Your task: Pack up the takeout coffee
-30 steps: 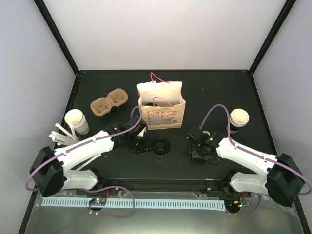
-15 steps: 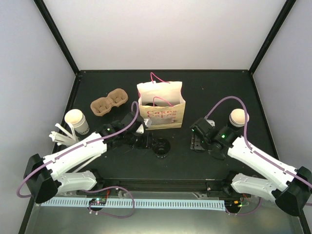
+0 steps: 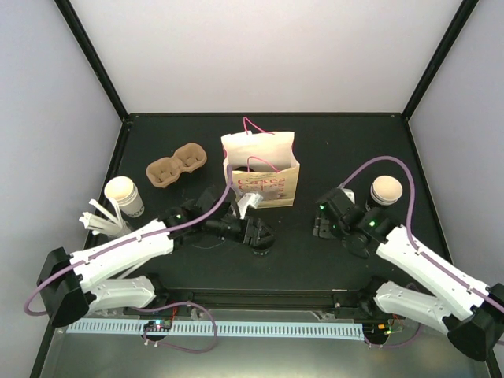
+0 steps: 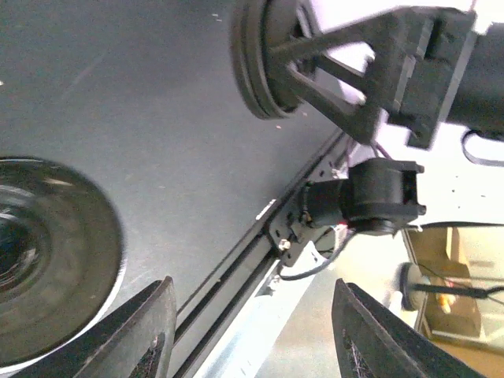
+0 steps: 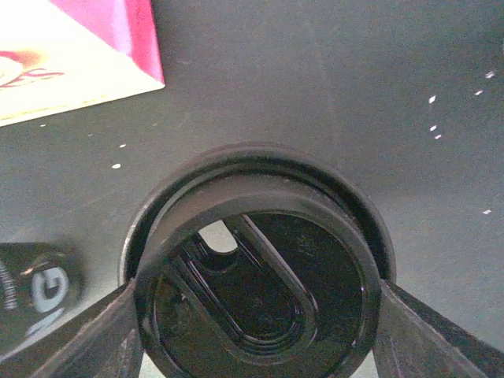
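Two takeout coffee cups with cream tops stand apart on the black table, one at the left (image 3: 120, 191) and one at the right (image 3: 386, 190). The brown pulp tray (image 3: 176, 166) lies empty at the back left. My right gripper (image 3: 324, 222) (image 5: 256, 323) is shut on a black lid (image 5: 260, 291), a little left of the right cup. My left gripper (image 3: 253, 230) (image 4: 256, 331) is open with nothing between its fingers, right beside a second black lid (image 3: 262, 239) (image 4: 47, 260) lying on the table.
A paper bag (image 3: 260, 169) with pink handles and lettering stands open at the middle back, just beyond both grippers. White stirrers or cutlery (image 3: 96, 220) lie by the left cup. The table's front rail (image 4: 236, 260) is close below the left gripper.
My left arm has reached right to the loose lid and its jaws have widened. My right arm has moved back and up toward the right cup with its lid.
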`<state>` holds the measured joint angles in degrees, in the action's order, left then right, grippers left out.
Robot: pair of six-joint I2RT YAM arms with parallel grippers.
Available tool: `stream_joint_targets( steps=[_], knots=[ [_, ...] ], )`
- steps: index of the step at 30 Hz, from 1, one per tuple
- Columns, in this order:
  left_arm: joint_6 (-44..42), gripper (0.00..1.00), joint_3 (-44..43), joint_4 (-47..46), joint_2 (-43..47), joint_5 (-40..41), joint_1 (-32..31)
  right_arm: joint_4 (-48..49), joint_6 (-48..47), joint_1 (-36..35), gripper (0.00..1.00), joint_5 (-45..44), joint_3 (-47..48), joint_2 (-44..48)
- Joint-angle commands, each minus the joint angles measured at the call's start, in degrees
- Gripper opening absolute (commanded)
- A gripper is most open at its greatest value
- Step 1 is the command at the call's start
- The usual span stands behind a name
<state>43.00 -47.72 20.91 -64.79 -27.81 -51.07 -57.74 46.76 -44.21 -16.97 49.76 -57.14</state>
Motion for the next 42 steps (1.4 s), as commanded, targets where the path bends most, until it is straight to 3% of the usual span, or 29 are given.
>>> stream_joint_targets(
  steps=[1, 8, 12, 19, 27, 34, 42],
  knots=[
    [-1.58, 0.57, 0.80, -11.09, -0.87, -1.83, -3.23, 3.36, -2.66, 5.37, 0.70, 6.33, -1.87, 1.78],
    [-2.47, 0.55, 0.03, -19.84, -7.93, 4.90, -9.45, 4.02, 0.32, 5.99, 0.74, 13.63, 0.35, 4.76],
    [-1.70, 0.53, -1.16, -21.29, -12.21, 5.22, -9.75, 2.50, 0.98, 6.06, 0.74, 15.28, 0.82, 5.91],
    [-2.68, 0.53, -0.49, -17.82, -6.75, 9.00, -9.35, 4.58, -8.16, 6.05, 0.75, 18.67, -0.08, 3.62],
    [-4.32, 0.53, 1.47, -6.09, 1.55, 10.04, -3.39, 11.04, -14.07, 0.06, 0.72, 19.79, -1.00, 1.41],
    [-3.89, 0.53, 8.80, -5.01, 7.91, 9.26, 2.37, 19.47, -15.05, -9.89, 0.72, 12.70, -2.37, -1.65],
    [-2.18, 0.52, 15.86, -6.01, 13.04, 5.32, 9.76, 26.89, -16.20, -15.75, 0.72, 11.35, -3.26, -6.47]
  ],
)
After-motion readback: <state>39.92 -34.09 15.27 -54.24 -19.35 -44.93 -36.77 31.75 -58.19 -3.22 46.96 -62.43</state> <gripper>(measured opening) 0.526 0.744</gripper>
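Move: The open black cup that the right hand is taking its held black lid to stands about 18 cm to that hand's left, 3 cm farther back and 7 cm below. The Cakes bag's middle is some 14 cm ahead and 16 cm to the left, 2 cm lower; the capped cup is about 10 cm ahead, 17 cm to the right and 7 cm down. From the empty left hand, the open cup lies some 3 cm ahead, level sideways and 12 cm below. Leftward across the front of the bag, after a slow start with a slight rise, the right hand carries its still-pinched lid some 13 cm towards the open cup, drawing back about 3 cm and turning counter-clockwise some 35 degrees. The left hand, empty and half open, swings right past the cup while dipping, then sweeps back left and forward over it and sinks on the cup's left. ##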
